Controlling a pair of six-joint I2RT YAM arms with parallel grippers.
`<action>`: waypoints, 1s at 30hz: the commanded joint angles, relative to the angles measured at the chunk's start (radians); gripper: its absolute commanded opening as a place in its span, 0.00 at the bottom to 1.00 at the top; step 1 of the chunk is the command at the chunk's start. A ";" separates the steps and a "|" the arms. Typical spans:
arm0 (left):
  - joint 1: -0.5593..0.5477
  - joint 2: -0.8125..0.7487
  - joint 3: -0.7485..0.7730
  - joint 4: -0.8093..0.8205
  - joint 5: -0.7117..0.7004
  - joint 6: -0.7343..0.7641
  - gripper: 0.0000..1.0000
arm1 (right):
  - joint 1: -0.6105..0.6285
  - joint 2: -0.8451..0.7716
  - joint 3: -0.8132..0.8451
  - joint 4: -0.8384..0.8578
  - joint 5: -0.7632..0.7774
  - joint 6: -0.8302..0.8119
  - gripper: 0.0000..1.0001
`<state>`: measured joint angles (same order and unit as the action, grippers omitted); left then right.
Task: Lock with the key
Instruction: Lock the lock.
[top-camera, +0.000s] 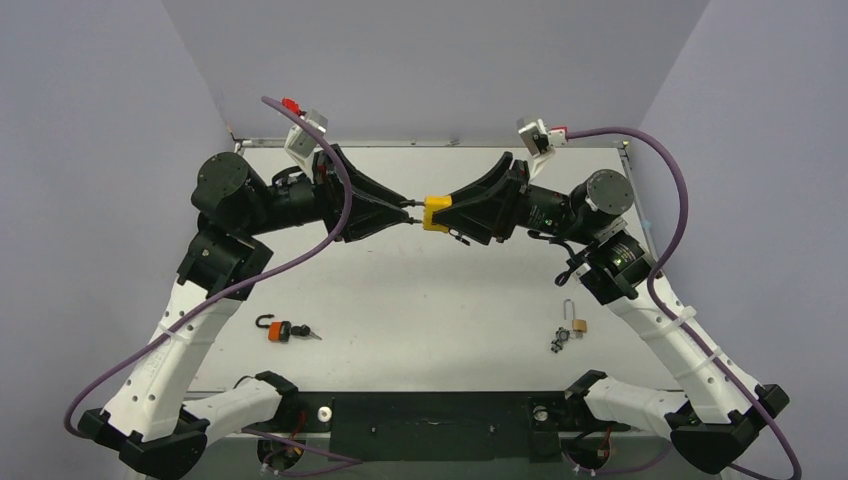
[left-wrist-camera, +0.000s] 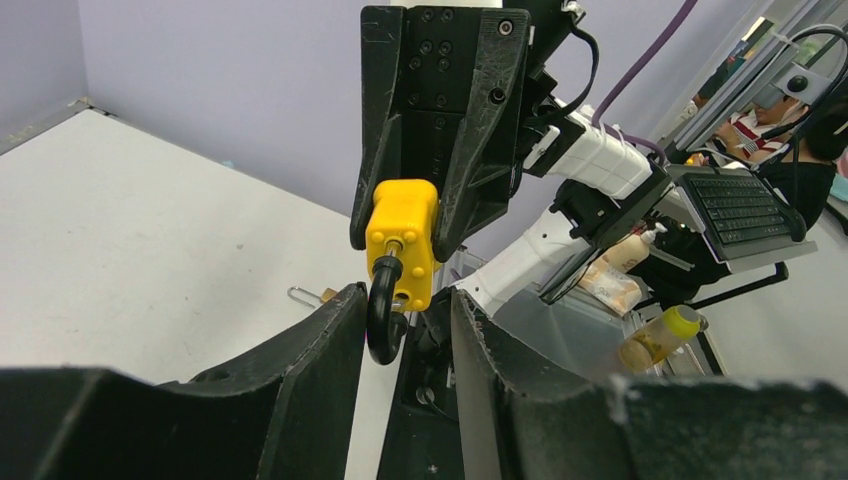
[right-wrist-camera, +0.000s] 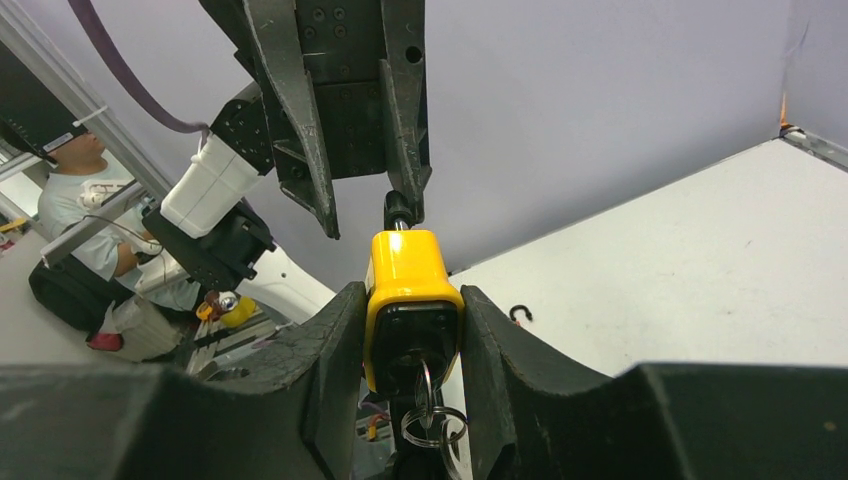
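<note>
A yellow padlock (top-camera: 436, 212) hangs in mid-air above the middle of the table, with my right gripper (top-camera: 447, 216) shut on its body. The right wrist view shows the lock (right-wrist-camera: 405, 275) clamped between both fingers. A key (right-wrist-camera: 425, 385) with steel rings sits in the lock's underside. The black shackle (left-wrist-camera: 384, 320) points toward my left gripper (left-wrist-camera: 405, 305), which is open. The shackle lies between that gripper's fingers, close to the left one, with a clear gap to the other.
An orange padlock with a key (top-camera: 279, 331) lies on the table near the front left. A small brass padlock with keys (top-camera: 574, 325) lies at the front right. Lavender-grey walls close in the table on three sides.
</note>
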<state>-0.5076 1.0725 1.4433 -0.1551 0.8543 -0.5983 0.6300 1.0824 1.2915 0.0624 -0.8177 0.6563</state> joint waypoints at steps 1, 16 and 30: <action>0.006 0.006 0.026 0.003 0.040 0.016 0.32 | 0.009 -0.030 0.012 0.035 0.017 -0.026 0.00; 0.014 0.014 0.049 -0.107 0.022 0.098 0.26 | 0.007 -0.040 0.029 -0.020 0.039 -0.059 0.00; 0.009 0.019 0.002 -0.021 0.028 0.038 0.00 | 0.023 -0.030 0.029 -0.015 0.040 -0.062 0.00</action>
<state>-0.4973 1.0943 1.4441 -0.2649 0.8722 -0.5228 0.6369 1.0733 1.2915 -0.0280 -0.7940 0.6052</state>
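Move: The padlock's black shackle lies almost in the open left fingers, its middle about 1 cm to the right of that hand, 1 cm ahead and 1 cm below. The yellow lock body sits some 4 cm to the left hand's right. From the right hand, already gripping the body, the shackle is about 4 cm left at nearly the same depth and height; the key and its ring hang some 3 cm back, 1 cm right and 3 cm below. The left fingers pinch shut on the shackle, having first sunk about 2.5 cm with a slight drift forward and a small roll of some 5 degrees; most of the closing comes once the descent has ended. The right hand keeps its grip on the yellow body and eases down about 1.5 cm, then holds it there. ##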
